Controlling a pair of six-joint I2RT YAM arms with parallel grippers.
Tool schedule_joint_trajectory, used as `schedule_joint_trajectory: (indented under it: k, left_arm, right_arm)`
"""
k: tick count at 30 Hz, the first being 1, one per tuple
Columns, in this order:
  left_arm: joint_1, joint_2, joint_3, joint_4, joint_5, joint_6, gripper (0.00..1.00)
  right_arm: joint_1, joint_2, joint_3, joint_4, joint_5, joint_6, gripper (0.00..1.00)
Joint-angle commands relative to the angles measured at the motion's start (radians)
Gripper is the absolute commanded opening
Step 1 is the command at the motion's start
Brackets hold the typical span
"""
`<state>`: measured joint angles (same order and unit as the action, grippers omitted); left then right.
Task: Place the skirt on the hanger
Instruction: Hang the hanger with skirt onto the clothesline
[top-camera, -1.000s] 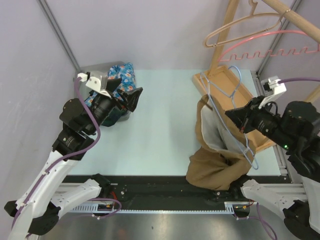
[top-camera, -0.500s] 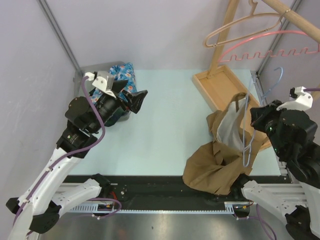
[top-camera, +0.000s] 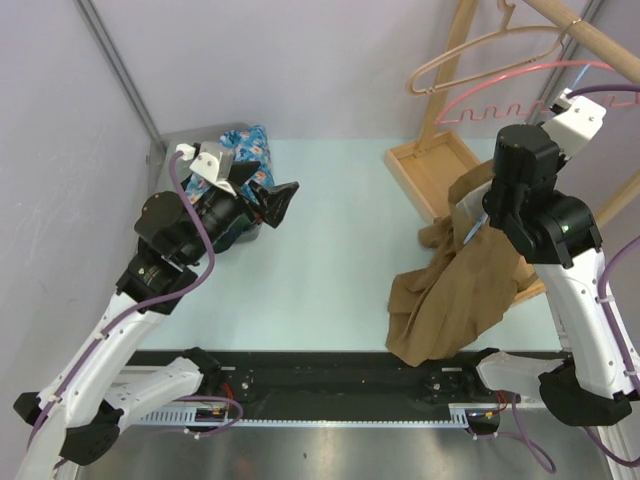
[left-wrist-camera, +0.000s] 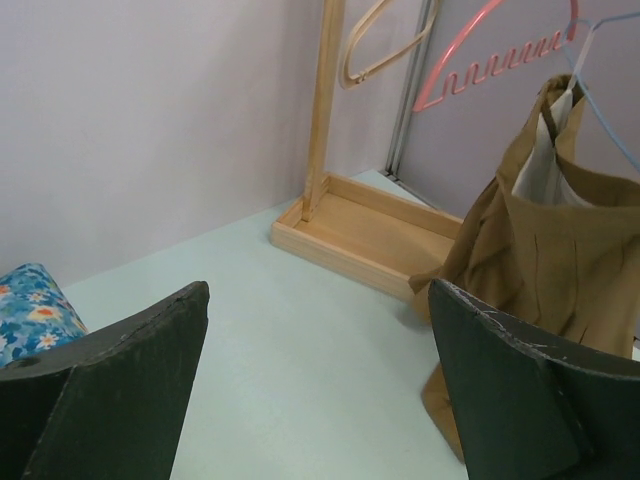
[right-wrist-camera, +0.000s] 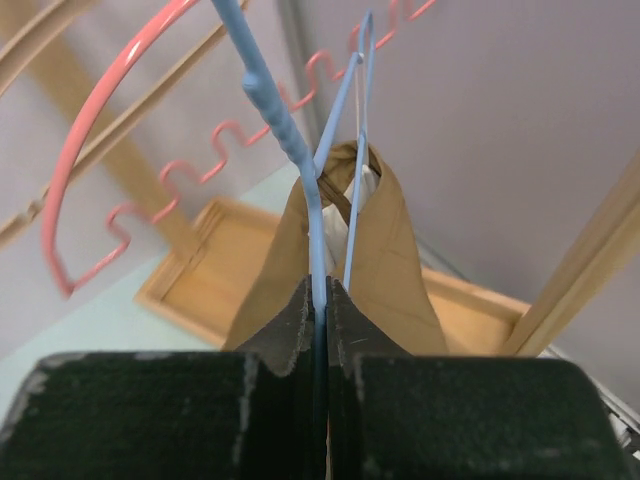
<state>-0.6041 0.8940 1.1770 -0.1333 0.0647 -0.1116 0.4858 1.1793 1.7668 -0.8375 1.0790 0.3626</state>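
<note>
The brown skirt with a pale lining hangs on a thin blue wire hanger at the right, its hem trailing on the table. In the right wrist view my right gripper is shut on the hanger's wire just below the neck, with the skirt's waist draped right beyond the fingertips. From above, the raised right arm hides those jaws. The left wrist view shows the skirt and the hanger well to the right. My left gripper stands wide open and empty over the table's left side, far from the skirt.
A wooden rack with a tray base stands at the back right. A pink wavy hanger and a wooden hanger hang from its rail. A blue floral cloth lies in a grey bin at the back left.
My right arm has swung back toward the rack at about the same height, carrying the hanger and the skirt along. The left arm has barely moved.
</note>
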Motion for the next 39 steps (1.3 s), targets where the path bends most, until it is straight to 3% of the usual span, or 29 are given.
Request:
schedule_joint_trajectory:
  k: [1,12,15,20,23,31,37,39]
  left_arm:
    - [0.000,0.020,0.032,0.043,0.029,0.004,0.94]
    - [-0.002,0.060,0.042,0.070,0.055,-0.011,0.94]
    - [-0.002,0.062,0.042,0.070,0.060,-0.014,0.94]
    - [0.000,0.062,0.038,0.069,0.063,-0.020,0.94]
    - [-0.002,0.062,0.035,0.066,0.064,-0.023,0.94]
    - [0.000,0.057,0.019,0.072,0.069,-0.036,0.94]
    - [0.000,0.057,0.012,0.080,0.076,-0.045,0.94]
    - [0.000,0.054,0.009,0.081,0.072,-0.046,0.94]
  right_arm:
    - [-0.078,-0.027,0.048,0.268,0.202,-0.108,0.00]
    - [-0.263,-0.007,0.063,0.279,0.159,-0.094,0.00]
    - [-0.367,-0.024,0.030,0.200,0.044,0.026,0.00]
    - [-0.684,-0.017,-0.030,0.118,-0.361,0.140,0.00]
    - [-0.795,0.006,-0.033,0.104,-0.536,0.159,0.00]
    - [-0.808,0.000,-0.067,0.089,-0.633,0.138,0.00]
    - [-0.708,-0.026,-0.119,0.061,-0.558,0.119,0.01]
    - [-0.681,-0.041,-0.122,0.055,-0.512,0.119,0.18]
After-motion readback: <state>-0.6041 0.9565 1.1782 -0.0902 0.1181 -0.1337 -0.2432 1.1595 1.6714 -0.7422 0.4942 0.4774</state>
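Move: About 13 cm to the right, 8 cm ahead and some 14 cm above the right hand, which holds the blue hanger with the skirt, runs the near stretch of the clothesline. The near post stands roughly 19 cm to the hand's right, level with it; the pink hanger hangs about 15 cm ahead and 5 cm right, the wooden hanger some 18 cm ahead and 3 cm left. From the left hand that clothesline stretch is about 13 cm ahead, 47 cm right and 15 cm above. Swinging right about 15 cm towards the clothesline's near end and near post, the closed right hand keeps its grip on the blue hanger, rising some 3 cm at first, then sinking about 6 cm. The wrist turns clockwise some 20 degrees and partly back, its left side rolling up; finally the hand eases 2 cm left and slightly forward. ##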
